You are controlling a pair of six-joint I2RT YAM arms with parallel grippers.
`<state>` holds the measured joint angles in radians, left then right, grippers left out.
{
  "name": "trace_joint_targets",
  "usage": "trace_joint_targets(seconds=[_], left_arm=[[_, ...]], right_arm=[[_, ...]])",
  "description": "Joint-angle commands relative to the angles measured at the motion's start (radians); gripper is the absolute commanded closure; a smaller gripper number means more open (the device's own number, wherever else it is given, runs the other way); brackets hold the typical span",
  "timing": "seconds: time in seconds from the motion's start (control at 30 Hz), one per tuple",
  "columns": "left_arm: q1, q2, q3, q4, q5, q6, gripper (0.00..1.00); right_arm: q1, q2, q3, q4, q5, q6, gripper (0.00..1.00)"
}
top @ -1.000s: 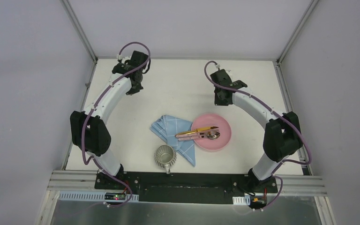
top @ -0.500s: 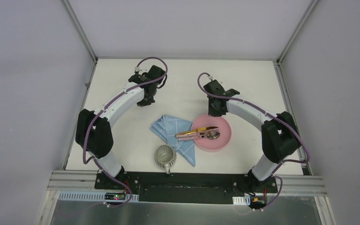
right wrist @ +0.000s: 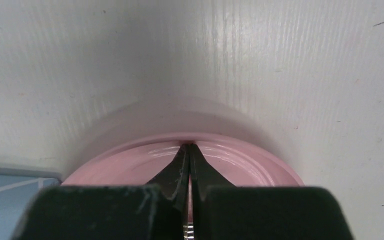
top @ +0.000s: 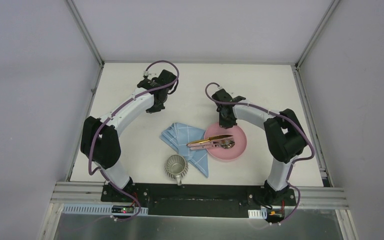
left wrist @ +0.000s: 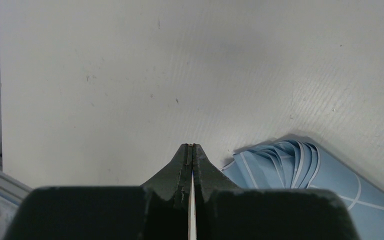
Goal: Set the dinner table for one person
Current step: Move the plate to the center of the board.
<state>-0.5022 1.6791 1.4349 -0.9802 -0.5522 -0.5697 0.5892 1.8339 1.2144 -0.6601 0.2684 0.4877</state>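
A pink plate (top: 235, 149) lies on the off-white dinner table (top: 190, 95) with cutlery (top: 211, 143) across it, gold and pink handles reaching left over a light-blue grid-lined cloth (top: 182, 137). A ribbed grey mug (top: 176, 166) stands near the front. My left gripper (top: 153, 108) is shut and empty, above bare table just behind the cloth's far corner (left wrist: 300, 160). My right gripper (top: 226, 122) is shut and empty, its tips over the plate's far rim (right wrist: 250, 150).
Aluminium rails (top: 94, 90) edge the table left and right, with grey walls close behind. A black base strip (top: 195, 192) runs along the near edge. Bare tabletop lies at the back (left wrist: 130, 65) and to the plate's right (right wrist: 340, 100).
Both arms have swung inward from the back of the table. The left gripper moved toward the cloth, the right gripper down to the plate's far rim. Objects have not moved.
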Motion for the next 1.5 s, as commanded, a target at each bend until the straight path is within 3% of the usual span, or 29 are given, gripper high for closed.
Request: trace_joint_targets(seconds=[0.0,1.07,1.47], left_arm=[[0.005,-0.024,-0.008,0.014,-0.043,-0.007,1.00],[0.004,0.064,0.048,0.022,-0.067,0.027,1.00],[0.004,0.056,0.043,0.025,-0.081,0.038,1.00]], right_arm=[[-0.006,0.050,0.060,-0.015,0.083,0.023,1.00],[-0.394,0.174,0.095,-0.023,0.154,0.022,1.00],[-0.442,0.143,0.102,-0.044,0.166,0.036,1.00]])
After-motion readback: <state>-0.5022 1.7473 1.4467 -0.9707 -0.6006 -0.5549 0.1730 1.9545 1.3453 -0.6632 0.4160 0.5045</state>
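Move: The right hand's shut fingertips are already down just inside the plate's far rim, with the plate's middle about 9 cm back and 2 cm left, a centimetre lower. On it the knife lies some 8 cm back and 11 cm left of the fingers, the fork and spoon 11 cm back and 9 cm left. The napkin is about 22 cm left and 10 cm back. From the left hand the plate lies roughly 38 cm right, 12 cm back and 12 cm below. The right hand's closed fingertips bear on the inside of the plate's rim and push the plate along the table, first mostly forward, then sweeping chiefly right, some 16 cm right and 8 cm forward in all. The fingers keep low at nearly the same height and stay shut, while the wrist turns about 25 degrees clockwise. ##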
